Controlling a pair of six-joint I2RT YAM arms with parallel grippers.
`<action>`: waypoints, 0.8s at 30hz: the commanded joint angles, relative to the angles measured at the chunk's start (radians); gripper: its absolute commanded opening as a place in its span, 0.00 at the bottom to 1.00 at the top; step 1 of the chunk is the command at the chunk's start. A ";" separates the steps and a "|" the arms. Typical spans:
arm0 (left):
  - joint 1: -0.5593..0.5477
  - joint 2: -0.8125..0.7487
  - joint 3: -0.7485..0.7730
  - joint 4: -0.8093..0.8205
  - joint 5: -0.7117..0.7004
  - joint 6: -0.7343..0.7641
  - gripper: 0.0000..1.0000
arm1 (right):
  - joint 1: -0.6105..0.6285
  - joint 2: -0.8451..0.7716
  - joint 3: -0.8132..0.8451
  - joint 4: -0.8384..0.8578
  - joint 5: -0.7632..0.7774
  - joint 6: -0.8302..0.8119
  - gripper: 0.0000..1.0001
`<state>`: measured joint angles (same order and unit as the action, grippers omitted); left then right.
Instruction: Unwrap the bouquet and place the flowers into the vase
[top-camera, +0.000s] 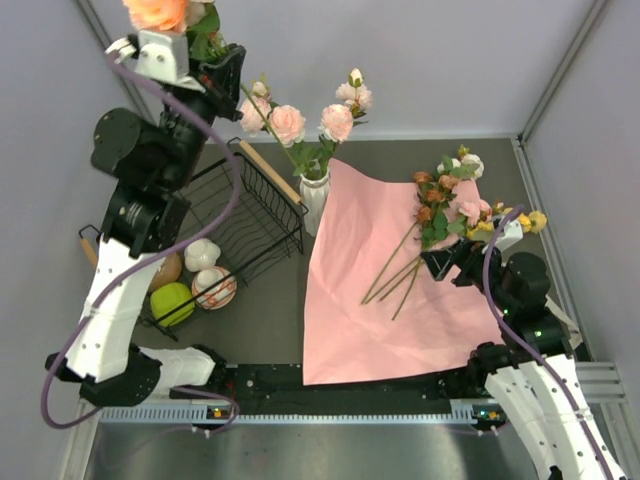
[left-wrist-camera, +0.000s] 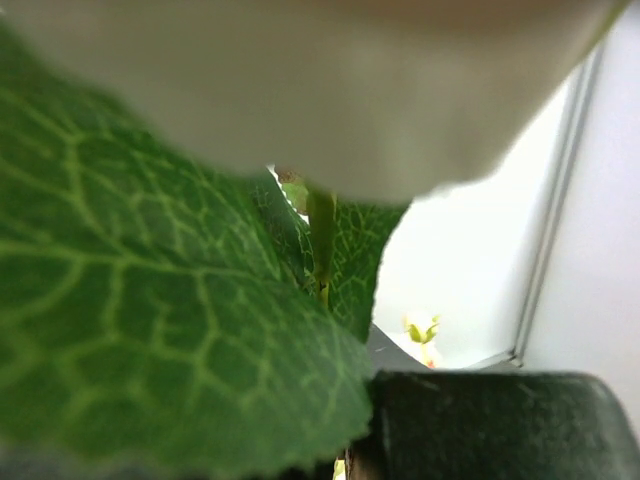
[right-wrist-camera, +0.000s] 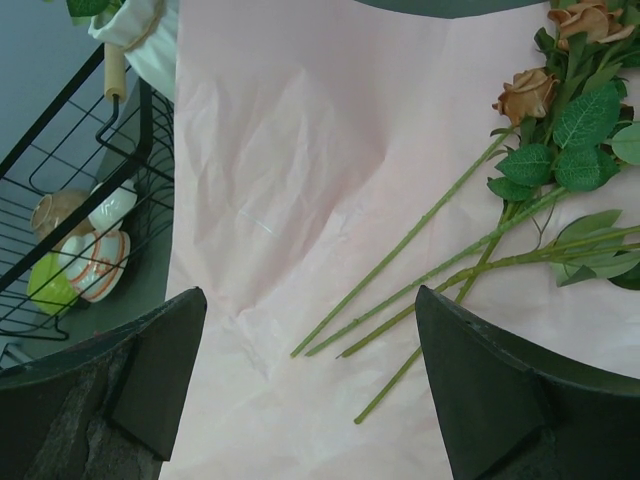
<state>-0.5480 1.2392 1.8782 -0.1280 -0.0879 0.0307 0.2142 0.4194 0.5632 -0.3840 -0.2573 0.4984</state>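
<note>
The salmon-pink paper (top-camera: 380, 310) lies unwrapped and flat on the table. Several flowers (top-camera: 440, 215) lie on its right part, their green stems (right-wrist-camera: 420, 275) pointing down-left. My right gripper (top-camera: 447, 262) hovers well above the table near the flowers, open, with nothing between its fingers (right-wrist-camera: 150, 370). The white ribbed vase (top-camera: 315, 198) stands at the paper's far left corner with pink flowers (top-camera: 288, 122) in it. My left gripper (top-camera: 225, 70) is raised at the far left, shut on a flower with a peach bloom (top-camera: 160, 12). Its leaf (left-wrist-camera: 150, 300) and stem (left-wrist-camera: 322, 230) fill the left wrist view.
A black wire basket (top-camera: 255, 205) with a wooden handle stands left of the vase. Inside it lie a white ball (top-camera: 202, 255), a striped ball (top-camera: 214, 288), a green ball (top-camera: 172, 303) and a brown pot (top-camera: 166, 270). Grey walls enclose the table.
</note>
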 joint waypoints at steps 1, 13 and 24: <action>0.083 0.081 0.022 0.014 0.051 -0.028 0.00 | 0.010 0.002 0.041 0.019 0.018 0.012 0.86; 0.138 0.100 0.025 0.044 0.135 -0.129 0.00 | 0.008 0.004 0.027 0.011 0.021 0.011 0.86; 0.145 0.114 0.079 0.037 0.171 -0.115 0.00 | 0.010 0.013 0.020 0.013 0.015 0.028 0.86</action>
<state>-0.4110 1.3628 1.9217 -0.1406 0.0498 -0.0769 0.2142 0.4320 0.5632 -0.3908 -0.2474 0.5137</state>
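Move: The vase I want to drop this stem into stands some 7 cm ahead of my raised left hand and 10 cm to its right, its middle about 53 cm below. The roses already in the vase have their heads roughly 10 cm ahead, 8 cm right and 25 cm below. The wire basket is about 17 cm left, nearly level fore and aft, some 60 cm down. From my right hand the vase lies about 15 cm ahead, 29 cm left and 11 cm lower. Keeping the flower pinched high up near its bloom, my left hand carries it about 8 cm forward and 6 cm down over the vase side, fingers dipping some 10 degrees, to bring the hanging stem to the vase mouth. There I check and ease back up 3 to 4 cm, drawing back about 2 cm, grip still shut. ##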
